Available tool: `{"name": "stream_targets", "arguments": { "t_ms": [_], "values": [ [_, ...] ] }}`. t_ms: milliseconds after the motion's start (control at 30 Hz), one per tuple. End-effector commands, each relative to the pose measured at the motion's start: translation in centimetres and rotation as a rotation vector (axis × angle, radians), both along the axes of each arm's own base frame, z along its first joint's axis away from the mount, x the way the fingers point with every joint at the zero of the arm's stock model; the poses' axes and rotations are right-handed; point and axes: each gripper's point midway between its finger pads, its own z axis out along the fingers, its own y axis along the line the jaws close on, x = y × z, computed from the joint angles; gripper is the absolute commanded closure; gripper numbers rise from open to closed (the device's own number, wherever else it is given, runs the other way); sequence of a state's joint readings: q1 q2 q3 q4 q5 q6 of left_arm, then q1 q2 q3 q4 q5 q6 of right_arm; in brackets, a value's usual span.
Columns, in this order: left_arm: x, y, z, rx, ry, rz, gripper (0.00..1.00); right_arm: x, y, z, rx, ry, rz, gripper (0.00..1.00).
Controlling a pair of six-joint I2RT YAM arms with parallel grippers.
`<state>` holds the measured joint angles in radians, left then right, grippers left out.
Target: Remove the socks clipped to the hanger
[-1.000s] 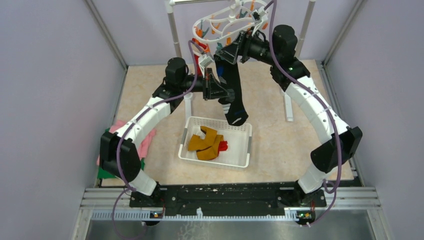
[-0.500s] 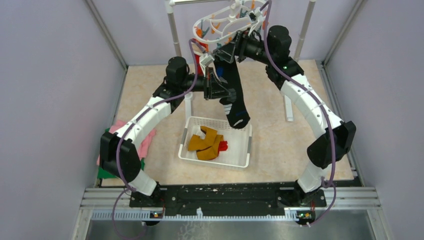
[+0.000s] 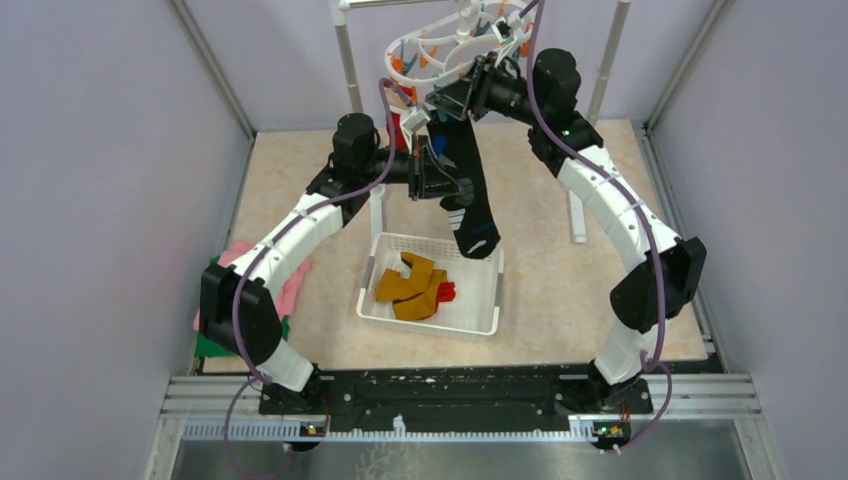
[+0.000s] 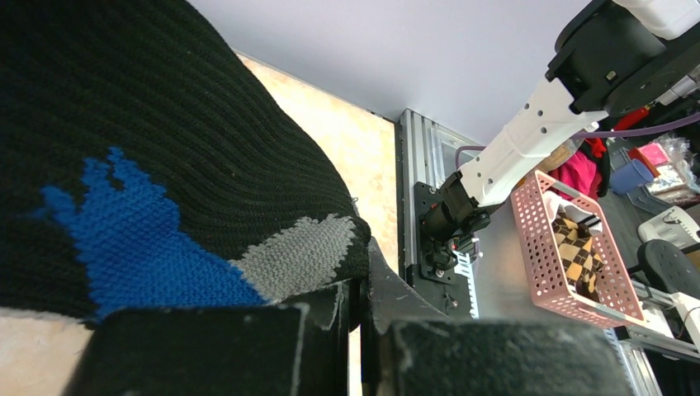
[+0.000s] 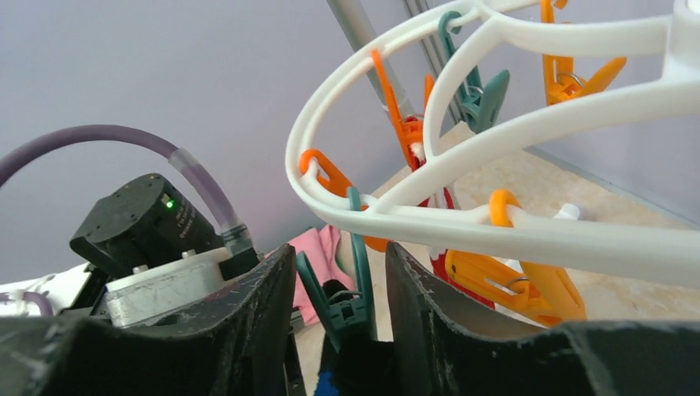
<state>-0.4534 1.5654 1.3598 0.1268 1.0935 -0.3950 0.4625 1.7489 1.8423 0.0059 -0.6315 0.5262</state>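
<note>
The white hanger (image 3: 450, 45) hangs tilted at the back, with orange and teal clips. A black sock (image 3: 470, 195) with blue and grey marks hangs from a teal clip (image 5: 353, 309). My right gripper (image 5: 340, 280) stands open astride that clip, its fingers (image 5: 264, 313) close on either side. My left gripper (image 4: 361, 289) is shut on the black sock's (image 4: 165, 148) edge lower down. A red sock (image 5: 436, 210) is still clipped behind an orange clip (image 5: 512, 276). Mustard socks (image 3: 410, 285) and a red one (image 3: 446, 292) lie in the basket.
The white mesh basket (image 3: 480, 325) sits below the hanging sock. White rack poles (image 3: 345, 50) stand behind, with a foot (image 3: 578, 215) at the right. A pink and green cloth (image 3: 230, 255) lies at the left edge, partly under the left arm.
My right gripper has narrowed its jaws around the teal clip. The hanger has tipped slightly. The left arm holds still.
</note>
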Motion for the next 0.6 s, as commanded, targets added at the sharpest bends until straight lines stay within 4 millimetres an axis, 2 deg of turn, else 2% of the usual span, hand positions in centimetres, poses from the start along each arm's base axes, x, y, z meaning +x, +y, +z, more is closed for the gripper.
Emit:
{"name": "stream_targets", "arguments": {
  "t_ms": [0,67,200,333,467,567],
  "values": [
    [-1.5,0.4,3.8,-0.054,-0.106,-0.026,1.0,-1.4,0.4,4.3,0.075,-0.101,0.044,0.57],
    [-1.5,0.3,3.7,-0.053,-0.107,-0.026,1.0,-1.4,0.5,4.3,0.082,-0.098,0.048,0.62],
    [-1.4,0.4,3.5,-0.04,-0.108,-0.017,1.0,-1.2,0.3,4.1,0.075,-0.091,0.033,0.83],
    [-1.3,0.7,2.2,-0.002,-0.108,-0.001,1.0,-1.4,-0.8,4.6,0.08,-0.096,0.008,0.97],
    [-1.8,1.4,0.4,0.057,-0.104,0.004,1.0,-1.5,-2.4,5.7,0.103,-0.099,-0.012,1.0],
    [-3.4,2.5,-1.8,0.139,-0.127,-0.03,1.0,-1.4,-3.5,6.2,0.105,-0.089,-0.026,1.0]
  ]
}}
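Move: The teal clip on the black sock's cuff already sits between the right hand's open fingers, about 1 cm to its left. The near orange clip is roughly 5 cm ahead and 2 cm right of that hand; the hanging red sock is some 7 cm ahead, 6 cm left and 8 cm lower. The left hand has the sock pinched: from it the teal clip is about 10 cm ahead, 4 cm left and 10 cm up, the basket about 4 cm back, 5 cm left and 28 cm below. Raise the right gripper about 1 cm around the teal clip and close its fingers from half open to nearly shut, squeezing the handles; then, keeping them pinched, ease just over 1 cm right and slightly forward. As they finish closing, start drawing the left gripper down and slightly back about 2 cm, away from the clip, keeping its pinch on the black sock. ##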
